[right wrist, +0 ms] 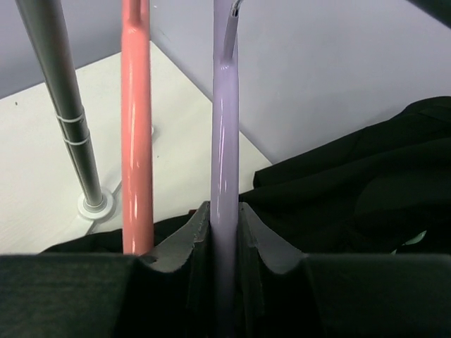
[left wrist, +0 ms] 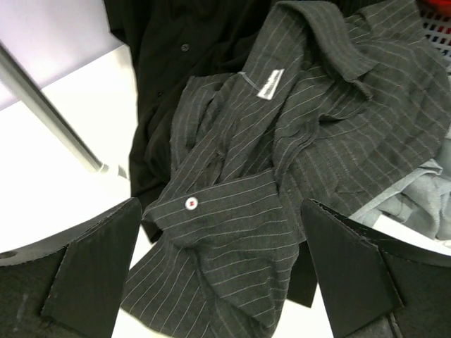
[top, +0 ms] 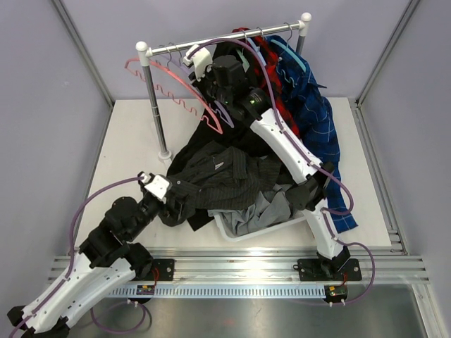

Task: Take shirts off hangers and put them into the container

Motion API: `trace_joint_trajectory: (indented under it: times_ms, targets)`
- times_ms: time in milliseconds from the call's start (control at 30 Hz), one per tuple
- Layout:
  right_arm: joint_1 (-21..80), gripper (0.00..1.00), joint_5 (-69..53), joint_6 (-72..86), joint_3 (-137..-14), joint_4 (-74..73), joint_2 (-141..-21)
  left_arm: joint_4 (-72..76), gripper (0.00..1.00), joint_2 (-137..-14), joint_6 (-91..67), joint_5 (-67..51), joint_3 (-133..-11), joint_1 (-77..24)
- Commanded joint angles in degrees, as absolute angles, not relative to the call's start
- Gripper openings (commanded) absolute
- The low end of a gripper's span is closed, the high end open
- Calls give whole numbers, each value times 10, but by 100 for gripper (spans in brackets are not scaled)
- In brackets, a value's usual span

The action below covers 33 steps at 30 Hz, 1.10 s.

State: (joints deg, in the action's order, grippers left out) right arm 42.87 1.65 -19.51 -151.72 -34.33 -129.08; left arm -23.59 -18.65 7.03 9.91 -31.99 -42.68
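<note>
My right gripper (right wrist: 224, 211) is shut on the bar of a purple hanger (right wrist: 225, 127), up by the rail (top: 225, 39); in the top view this gripper (top: 213, 95) sits beside the hanging black shirt (top: 211, 137). A bare pink hanger (right wrist: 136, 120) hangs just left of it. A dark pinstriped shirt (left wrist: 282, 162) lies draped over the near-left rim of the white container (top: 243, 234), with a grey shirt (top: 266, 210) inside. My left gripper (left wrist: 220, 204) stands open just above the pinstriped cuff. Red plaid (top: 271, 67) and blue plaid (top: 316, 120) shirts hang at the right.
The rail's left post (top: 156, 113) stands on the table with its round foot (right wrist: 94, 204) close to the black cloth. Purple cables loop from both arms. Metal frame rails run along the table's near edge (top: 239, 267).
</note>
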Motion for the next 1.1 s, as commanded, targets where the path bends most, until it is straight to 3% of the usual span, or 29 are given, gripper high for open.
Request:
trace_joint_trajectory:
  times_ms: [0,167,300,467,667,800,1067]
  targets:
    - [432,33,4,-207,-1539,-336,-1264,-187,99,-199,80,62,-302,-425]
    - [428,81,-22,-234,-1492,-372,-1197,-155,99,-244,97,18,-300,-425]
    - [416,95,-54,-269,-1395,-389,-1076,-149,99,-312,117,-23,-328,-426]
    - [399,99,-139,-322,-1228,-438,-949,-197,99,-406,204,-48,-376,-426]
    - [356,99,-256,-399,-1031,-505,-797,-264,99,-463,289,38,-398,-426]
    - [309,99,-360,-437,-920,-537,-734,-225,99,-446,331,-24,-343,-406]
    - [272,99,-460,-471,-759,-558,-625,-175,99,-595,337,-145,-364,-303]
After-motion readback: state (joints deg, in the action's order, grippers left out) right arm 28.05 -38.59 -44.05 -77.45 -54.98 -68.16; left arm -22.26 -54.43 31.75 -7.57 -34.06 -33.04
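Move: The right hand holds the purple hanger at its finger point. From it, the pinstriped shirt's middle lies about 22 cm back, 9 cm right and 33 cm below. The coral hanger is some 4 cm left and 3 cm back at similar height, the container roughly 30 cm back and 20 right. For the left hand, the shirt's loose sleeve is about 4 cm ahead, 3 cm right and 16 below. Back and to the right, the right hand opens off the purple hanger and swings away from the rod, about 25 cm back and 20 right, rising slightly before dropping towards the pinstriped shirt, fingers wide and turning some 30 degrees counter-clockwise. Meanwhile the open left hand sinks about 12 cm onto the sleeve, edging right and then partly back left, easing forward and rolling its left side up. ##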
